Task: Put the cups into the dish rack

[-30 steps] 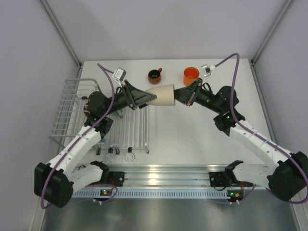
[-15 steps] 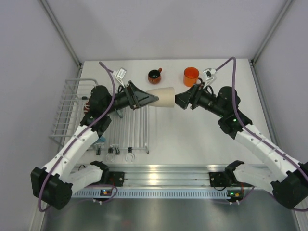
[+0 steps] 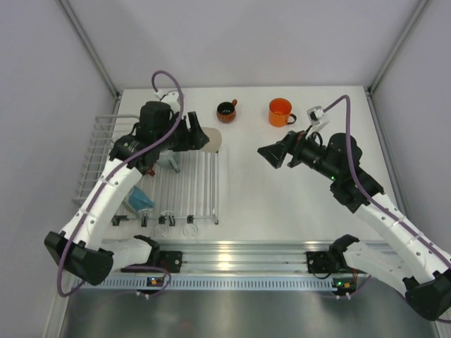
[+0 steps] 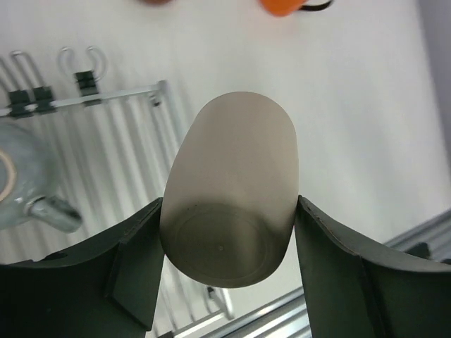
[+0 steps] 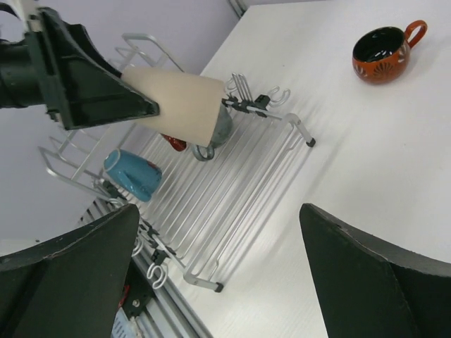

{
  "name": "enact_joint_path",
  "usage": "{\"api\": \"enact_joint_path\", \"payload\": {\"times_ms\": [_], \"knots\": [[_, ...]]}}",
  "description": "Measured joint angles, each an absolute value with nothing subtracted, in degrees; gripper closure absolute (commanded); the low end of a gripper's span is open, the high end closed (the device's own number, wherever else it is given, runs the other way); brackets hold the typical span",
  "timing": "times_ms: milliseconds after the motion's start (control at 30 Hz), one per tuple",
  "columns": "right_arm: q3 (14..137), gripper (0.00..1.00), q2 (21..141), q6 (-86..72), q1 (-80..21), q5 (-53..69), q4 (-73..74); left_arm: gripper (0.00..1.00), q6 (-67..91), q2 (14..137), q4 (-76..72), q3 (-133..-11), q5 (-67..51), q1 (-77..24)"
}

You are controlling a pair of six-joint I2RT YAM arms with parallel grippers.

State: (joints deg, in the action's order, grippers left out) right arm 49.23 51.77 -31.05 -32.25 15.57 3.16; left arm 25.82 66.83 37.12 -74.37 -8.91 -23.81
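The cream cup (image 4: pixel 232 176) hangs base-first between my left gripper's (image 4: pixel 229 208) fingers, which are shut on it above the far right corner of the white dish rack (image 3: pixel 201 201). From above, the cup (image 3: pixel 215 139) shows just past the left gripper (image 3: pixel 201 137). My right gripper (image 3: pixel 271 155) stands wide open and holds nothing, with the cup to its left. A blue cup (image 5: pixel 134 176), a grey one (image 5: pixel 220 130) and part of a red one (image 5: pixel 173 143) are in the rack. The small dark red cup (image 3: pixel 226 110) and the orange cup (image 3: pixel 280 111) stand on the table behind.
The rack's taller basket section (image 3: pixel 99 144) is at the left, against the wall. White tabletop (image 3: pixel 282 204) lies between the rack and the right arm. A metal rail (image 3: pixel 239 257) runs along the near edge.
My right gripper opened, let go of the cream cup and drew back to the right. The left arm swung the cup leftward toward the rack.
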Motion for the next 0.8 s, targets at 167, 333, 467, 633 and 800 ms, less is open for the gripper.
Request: {"api": "enact_joint_path", "payload": {"times_ms": [167, 333, 467, 633, 800], "knots": [[49.2, 0.02, 49.5, -28.5, -32.2, 14.3, 4.8, 1.00, 21.1, 73.5, 45.6, -77.9, 2.7, -23.8], [49.2, 0.01, 47.9, -26.7, -32.2, 13.3, 6.5, 1.00, 18.6, 78.8, 50.0, -82.0, 9.2, -23.8], [49.2, 0.01, 46.9, -25.5, -32.2, 12.6, 7.6, 1.00, 17.6, 82.7, 51.4, -84.5, 11.3, -23.9], [49.2, 0.01, 46.0, -24.4, -32.2, 11.8, 8.6, 1.00, 16.9, 87.0, 51.9, -85.2, 12.0, -24.4], [49.2, 0.01, 45.3, -23.5, -32.2, 11.1, 9.5, 1.00, 16.3, 90.8, 52.7, -87.2, 13.0, -25.4]]}}
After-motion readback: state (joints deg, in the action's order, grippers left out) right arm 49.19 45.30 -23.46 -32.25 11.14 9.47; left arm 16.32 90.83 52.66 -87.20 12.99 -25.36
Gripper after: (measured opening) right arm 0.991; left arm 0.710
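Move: The left gripper still holds the beige cup. Its free place in the rack, by the right-hand rail, lies about 6 cm ahead, 4 cm to the left and 18 cm below. The grey cup in the rack is some 6 cm ahead, 13 cm to the left and 19 cm down; the black mug on the table is about 26 cm ahead, 10 cm to the right and 25 cm down. From the right gripper, that free place is roughly 11 cm ahead, 28 cm to the left and 20 cm below. Bring the left gripper down about 10 cm, going left over the rack as it sinks and then easing forward, towards the free place right of the grey cup. Keep the grip on the beige cup and roll the wrist some 30 degrees, left side up, so the fingers point more steeply down. Let the open, empty right gripper draw off about 3 cm to the right. ##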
